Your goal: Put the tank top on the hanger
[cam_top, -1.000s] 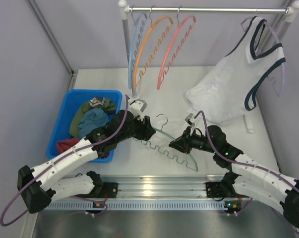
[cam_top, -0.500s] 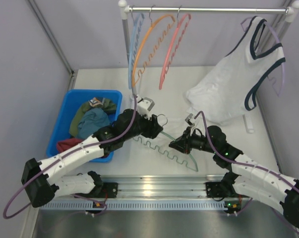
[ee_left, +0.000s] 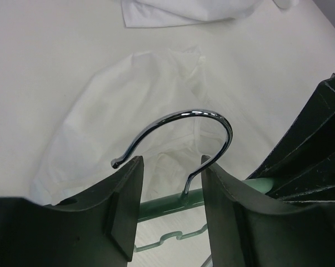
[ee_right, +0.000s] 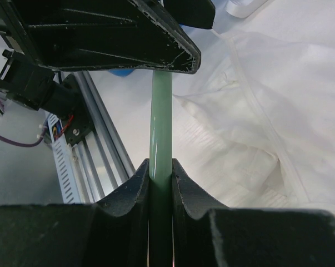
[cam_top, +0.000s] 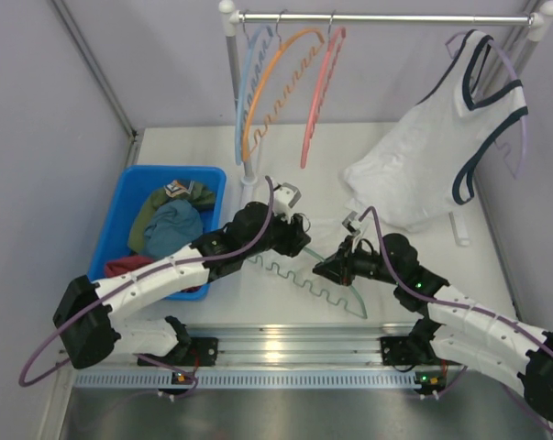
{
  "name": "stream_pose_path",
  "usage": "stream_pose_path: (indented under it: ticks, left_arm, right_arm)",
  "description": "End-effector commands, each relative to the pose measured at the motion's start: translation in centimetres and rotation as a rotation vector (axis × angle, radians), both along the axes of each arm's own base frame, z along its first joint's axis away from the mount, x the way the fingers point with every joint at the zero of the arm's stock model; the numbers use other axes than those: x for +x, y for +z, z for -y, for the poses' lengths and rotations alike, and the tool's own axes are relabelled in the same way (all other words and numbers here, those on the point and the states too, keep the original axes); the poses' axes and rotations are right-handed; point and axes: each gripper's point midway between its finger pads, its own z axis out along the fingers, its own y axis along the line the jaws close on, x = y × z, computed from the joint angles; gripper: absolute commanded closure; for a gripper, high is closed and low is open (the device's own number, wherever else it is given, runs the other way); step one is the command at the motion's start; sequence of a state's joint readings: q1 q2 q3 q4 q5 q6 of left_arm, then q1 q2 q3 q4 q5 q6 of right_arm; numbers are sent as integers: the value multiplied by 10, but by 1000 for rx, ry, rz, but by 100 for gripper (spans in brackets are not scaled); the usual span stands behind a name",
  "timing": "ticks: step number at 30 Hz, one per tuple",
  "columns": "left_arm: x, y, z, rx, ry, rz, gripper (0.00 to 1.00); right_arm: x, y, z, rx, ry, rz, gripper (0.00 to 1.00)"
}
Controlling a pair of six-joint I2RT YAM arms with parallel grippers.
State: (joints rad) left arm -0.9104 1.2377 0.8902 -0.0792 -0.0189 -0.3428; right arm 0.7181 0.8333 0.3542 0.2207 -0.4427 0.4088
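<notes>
The sage-green hanger lies tilted over the table between both arms. My right gripper is shut on its upper bar; in the right wrist view the green bar runs straight out from between the closed pads. My left gripper is open at the hanger's top, its fingers standing on either side of the metal hook's stem without clamping it. The plain white tank top lies flat on the white table beyond and under the hanger, with its seams visible in the right wrist view.
A blue bin of coloured clothes sits at the left. The rack rail carries blue, orange and salmon hangers, plus a navy-trimmed white top on a lavender hanger at the right. An aluminium rail runs along the near edge.
My left arm has swung right, a little way along the hanger to its hook, and its jaws now straddle the hook stem. The hangers on the rail have swung a little. The right arm has stayed still.
</notes>
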Motion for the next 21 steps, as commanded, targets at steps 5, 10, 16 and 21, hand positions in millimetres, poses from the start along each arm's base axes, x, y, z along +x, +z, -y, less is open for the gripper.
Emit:
stream_pose_path:
  ticks: [5, 10, 16, 21]
  left_arm:
    - [10, 26, 20, -67, -3, 94, 55]
    - [12, 24, 23, -57, 4, 103, 70]
    - [13, 22, 26, -8, 8, 123, 100]
    - [12, 25, 28, 16, 7, 159, 100]
  right_arm:
    - [2, 33, -10, 91, 27, 106, 100]
    - [3, 33, -10, 91, 27, 109, 100]
    - [5, 27, -8, 71, 8, 93, 100]
    - [9, 19, -4, 27, -29, 65, 98]
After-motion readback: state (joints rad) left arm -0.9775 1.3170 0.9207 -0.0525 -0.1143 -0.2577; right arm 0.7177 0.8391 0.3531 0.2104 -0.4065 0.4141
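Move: The left hand's open fingers straddle the green hanger at the foot of its hook; that spot lies level with the hand, about 1 cm to its right and 1 cm lower. The loose tank top lies on the table some 15 cm below, 3 cm ahead and 6 cm to the right. The part of the shoulder bar that the right hand pinches is about 5 cm back and 5 cm right. From the right hand, the hook's foot lies roughly 5 cm ahead, 4 cm left and 1 cm higher. Rightwards and a little down, about 2 cm in all, the left hand eases in towards the foot of the hanger's hook, and its half-open fingers shut around the metal stem just where it leaves the green bar, the wrist turning only slightly. The right hand keeps its pinch on the hanger's shoulder, practically still. ##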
